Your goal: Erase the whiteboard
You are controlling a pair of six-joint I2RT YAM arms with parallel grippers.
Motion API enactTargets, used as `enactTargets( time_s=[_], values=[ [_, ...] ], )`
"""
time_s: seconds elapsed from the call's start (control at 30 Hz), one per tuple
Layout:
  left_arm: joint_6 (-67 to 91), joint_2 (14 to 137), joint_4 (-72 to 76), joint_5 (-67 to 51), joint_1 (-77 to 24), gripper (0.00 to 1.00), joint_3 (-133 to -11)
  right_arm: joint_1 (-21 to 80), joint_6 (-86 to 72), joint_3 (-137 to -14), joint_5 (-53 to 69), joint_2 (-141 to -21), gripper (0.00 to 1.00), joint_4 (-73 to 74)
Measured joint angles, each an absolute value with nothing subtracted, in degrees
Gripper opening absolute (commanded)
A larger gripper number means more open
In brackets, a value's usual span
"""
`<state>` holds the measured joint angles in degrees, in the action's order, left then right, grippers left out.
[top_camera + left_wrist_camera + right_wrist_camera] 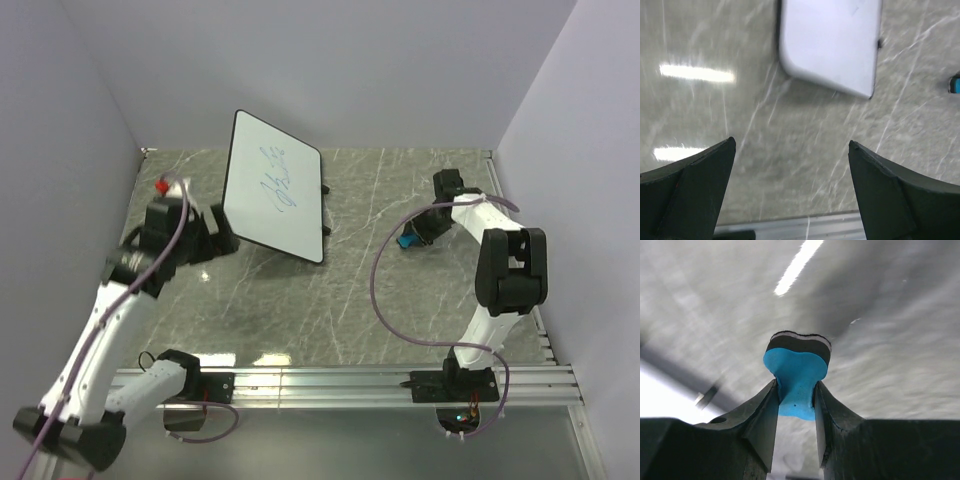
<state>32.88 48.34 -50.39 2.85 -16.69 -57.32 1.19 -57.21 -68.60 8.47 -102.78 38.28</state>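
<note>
The whiteboard (pixel 275 200) stands tilted at the back left of the table, white with a black frame and a blue scribble in its middle. It also shows in the left wrist view (pixel 830 45), ahead of the fingers. My left gripper (pixel 222 238) is beside the board's lower left edge. In the left wrist view this gripper (pixel 791 142) is wide open with only bare table between its fingers. My right gripper (pixel 418 236) is shut on a small blue eraser (pixel 796 375) with a dark felt face, low over the table at the right. The eraser also shows in the top view (pixel 408 241).
An aluminium rail (pixel 340 380) runs along the near edge of the table. Grey walls close in the left, back and right sides. A purple cable (pixel 378 290) loops from the right arm over the marbled table (pixel 330 300).
</note>
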Motion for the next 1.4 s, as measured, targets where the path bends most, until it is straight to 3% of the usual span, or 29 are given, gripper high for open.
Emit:
enactTargets(
  time_s=[0.27,0.37,0.43,0.6,0.8,1.03,1.2,1.4],
  values=[
    [24.01,75.02,-42.92,-1.41,-13.82,0.99,-90.52,6.15,-50.98,-86.48,20.05,-105.67,0.0,39.46],
    [23.18,82.61,-38.89,-6.42,-10.79,0.94,-96.55,8.62,-49.39,-91.98,23.22,-106.28,0.0,40.01],
    [23.18,88.03,-36.51,-10.5,-8.05,0.85,-98.85,9.91,-48.88,-93.84,25.12,-106.28,0.0,40.29],
    [24.21,98.76,-32.58,-18.52,-2.87,0.7,-98.43,12.62,-48.45,-98.52,31.68,-108.4,0.0,40.77],
    [25.32,102.63,-30.28,-22.59,-1.21,0.67,-95.68,16.51,-46.44,-117.8,39.05,-120.73,0.0,44.84],
    [24.14,104.55,-29.12,-23.53,-1.04,0.63,-96.68,18.39,-48.6,-118.72,44.58,-123.09,0.0,44.6],
    [22.63,105.73,-29.06,-24.1,-1.04,0.47,-96.68,18.61,-51.35,-121.03,47.88,-125.29,0.0,42.35],
    [22.0,108.95,-28.16,-25.65,-0.8,0.27,-95.81,19.62,-60.71,-124.11,52.73,-130.61,0.0,29.02]
  ],
)
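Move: The left hand, open and empty, has the middle of the whiteboard's raised left edge about 27 cm ahead, 2 cm to its right and 3 cm below; the board's centre is equally far ahead, some 14 cm right and 11 cm below. For the right hand, already holding the eraser, the blue writing lies about 14 cm ahead, 37 cm left and 8 cm above. The board's near clip sits roughly 3 cm ahead and 29 cm left of this hand, the far clip about 19 cm ahead and equally far left. The left hand reaches some 27 cm forward in an arc, rising about 13 cm and then dropping a little more than that, while its fingers close from wide open to about a third, bringing one to each side of the whiteboard's left edge. Meanwhile the right hand keeps its grip on the eraser and sweeps it left, up and somewhat forward to above the right part of the board near the writing, the fingers swinging from nearly straight down towards pointing left and the hand turning counter-clockwise. ##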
